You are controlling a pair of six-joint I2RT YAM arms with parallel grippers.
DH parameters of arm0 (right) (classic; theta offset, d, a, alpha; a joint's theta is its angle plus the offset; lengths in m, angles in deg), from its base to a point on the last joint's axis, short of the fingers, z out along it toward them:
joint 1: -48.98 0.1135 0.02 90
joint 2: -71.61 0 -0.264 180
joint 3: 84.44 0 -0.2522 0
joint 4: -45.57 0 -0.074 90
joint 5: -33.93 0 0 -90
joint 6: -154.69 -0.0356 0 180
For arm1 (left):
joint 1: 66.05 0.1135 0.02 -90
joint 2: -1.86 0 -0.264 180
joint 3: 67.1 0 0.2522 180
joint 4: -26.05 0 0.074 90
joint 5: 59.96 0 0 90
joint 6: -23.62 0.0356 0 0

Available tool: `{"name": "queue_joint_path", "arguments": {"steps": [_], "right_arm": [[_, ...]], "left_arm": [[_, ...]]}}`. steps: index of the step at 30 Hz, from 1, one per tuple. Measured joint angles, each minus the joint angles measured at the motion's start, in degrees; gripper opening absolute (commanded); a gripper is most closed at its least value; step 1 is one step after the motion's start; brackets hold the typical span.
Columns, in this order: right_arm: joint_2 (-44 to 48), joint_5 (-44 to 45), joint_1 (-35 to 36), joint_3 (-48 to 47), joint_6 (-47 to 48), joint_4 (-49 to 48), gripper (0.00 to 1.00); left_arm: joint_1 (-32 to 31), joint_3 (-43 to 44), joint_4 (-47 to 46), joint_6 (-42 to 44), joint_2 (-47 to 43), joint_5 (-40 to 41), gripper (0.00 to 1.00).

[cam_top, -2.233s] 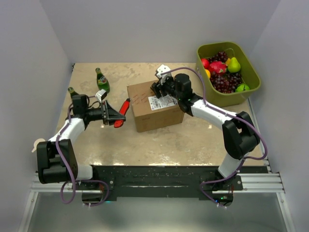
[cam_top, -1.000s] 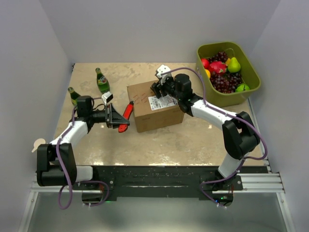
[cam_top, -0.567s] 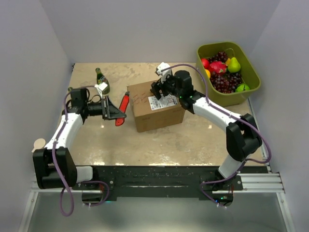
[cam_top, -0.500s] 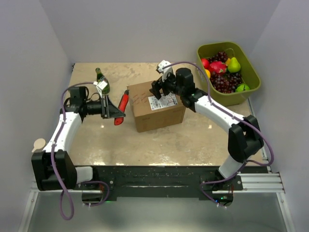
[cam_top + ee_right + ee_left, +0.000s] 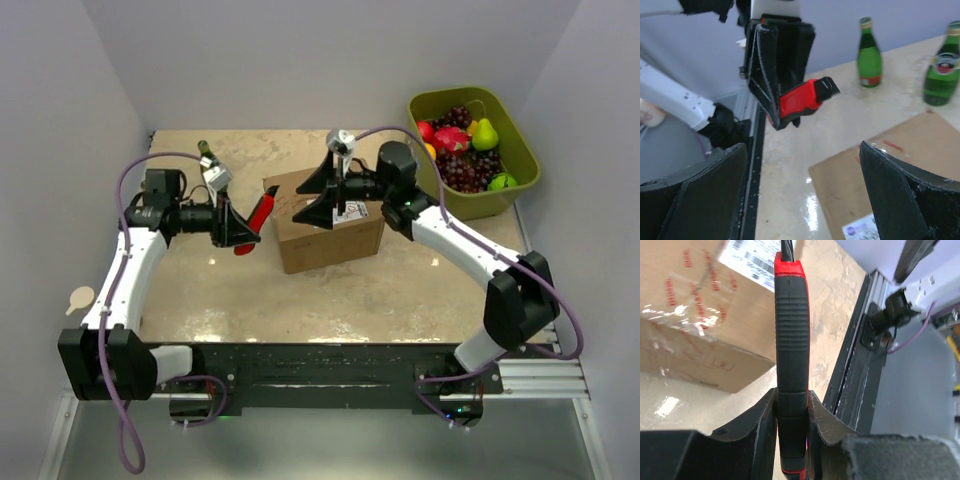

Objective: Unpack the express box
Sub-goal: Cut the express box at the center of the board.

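Observation:
The express box point(image 5: 318, 238) is a brown carton with a white label point(image 5: 350, 212), closed with clear tape, standing mid-table. My left gripper point(image 5: 238, 226) is shut on a red and black box cutter point(image 5: 259, 213), held just left of the box with its tip toward the box's upper left corner. In the left wrist view the cutter's handle point(image 5: 791, 335) runs up from my jaws, with the box point(image 5: 695, 335) to the left. My right gripper point(image 5: 316, 198) hovers over the box top, open wide and holding nothing. The right wrist view shows the box point(image 5: 875, 175) below and the cutter point(image 5: 802, 97) ahead.
An olive-green tub point(image 5: 525, 150) of fruit stands at the back right. Two green bottles point(image 5: 869, 52) point(image 5: 941, 65) stand at the back left, and the left arm partly hides them from above. The black base rail point(image 5: 320, 360) runs along the near edge.
My right gripper has opened wide and swung to point left over the box. The left arm has drawn its elbow back, still holding the cutter beside the box.

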Motion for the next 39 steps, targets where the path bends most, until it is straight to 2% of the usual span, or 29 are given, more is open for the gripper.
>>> {"name": "queue_joint_path", "arguments": {"steps": [7,12,16,21,25,31,34,35,39], "right_arm": [[-6.3,-8.8,1.4,-8.0,0.0,1.1,0.95],[-7.3,-13.1,2.5,-10.3,-0.1,1.3,0.91],[-7.3,-13.8,4.7,-10.3,2.0,4.7,0.87],[-7.5,-9.6,7.0,-10.3,5.8,10.8,0.79],[-7.5,-7.5,7.2,-10.3,7.8,13.2,0.54],[-8.3,-6.8,7.2,-10.3,10.3,15.2,0.44],[-8.3,-6.9,7.2,-10.3,11.8,16.6,0.27],[-8.3,-7.1,7.2,-10.3,12.3,17.0,0.13],[-8.3,-9.0,7.0,-10.2,13.8,18.3,0.0]], "left_arm": [[-5.5,3.6,9.7,13.2,0.0,3.7,0.0],[-6.5,3.7,13.9,17.5,0.0,6.2,0.0],[-7.5,4.3,15.2,18.3,0.0,7.1,0.0],[-8.3,4.7,15.4,19.0,-0.1,8.2,0.0],[-8.6,4.7,15.4,19.0,-0.1,8.6,0.0],[-8.6,4.7,15.1,18.9,-0.1,8.8,0.0],[-8.6,4.7,14.9,18.9,-0.1,8.9,0.0],[-8.6,4.7,14.9,18.9,-0.1,8.9,0.0],[-8.7,4.7,14.5,19.0,-0.1,9.4,0.0]]}}
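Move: The utility knife, held by its rear in the left fingers with its head pointing forward and right, has its middle about 8 cm left of the open right fingers, 2 cm back and 4 cm lower. The left hand brings it to those right fingers, some 11 cm to its right, 4 cm ahead and 6 cm higher. The express box's middle stands about 10 cm ahead of the right hand, 4 cm to its right and 16 cm below. The knife, still gripped by its rear in the left hand, is drawn about 3 cm back and slightly right and down towards the right gripper, turning a little clockwise, then held still. The right hand comes back and left to its head, about 4.5 cm each way, first rising slightly, then sinking to end 4 cm lower; it turns some 15 degrees counter-clockwise while its wide-open fingers close and pinch the knife's front end. ##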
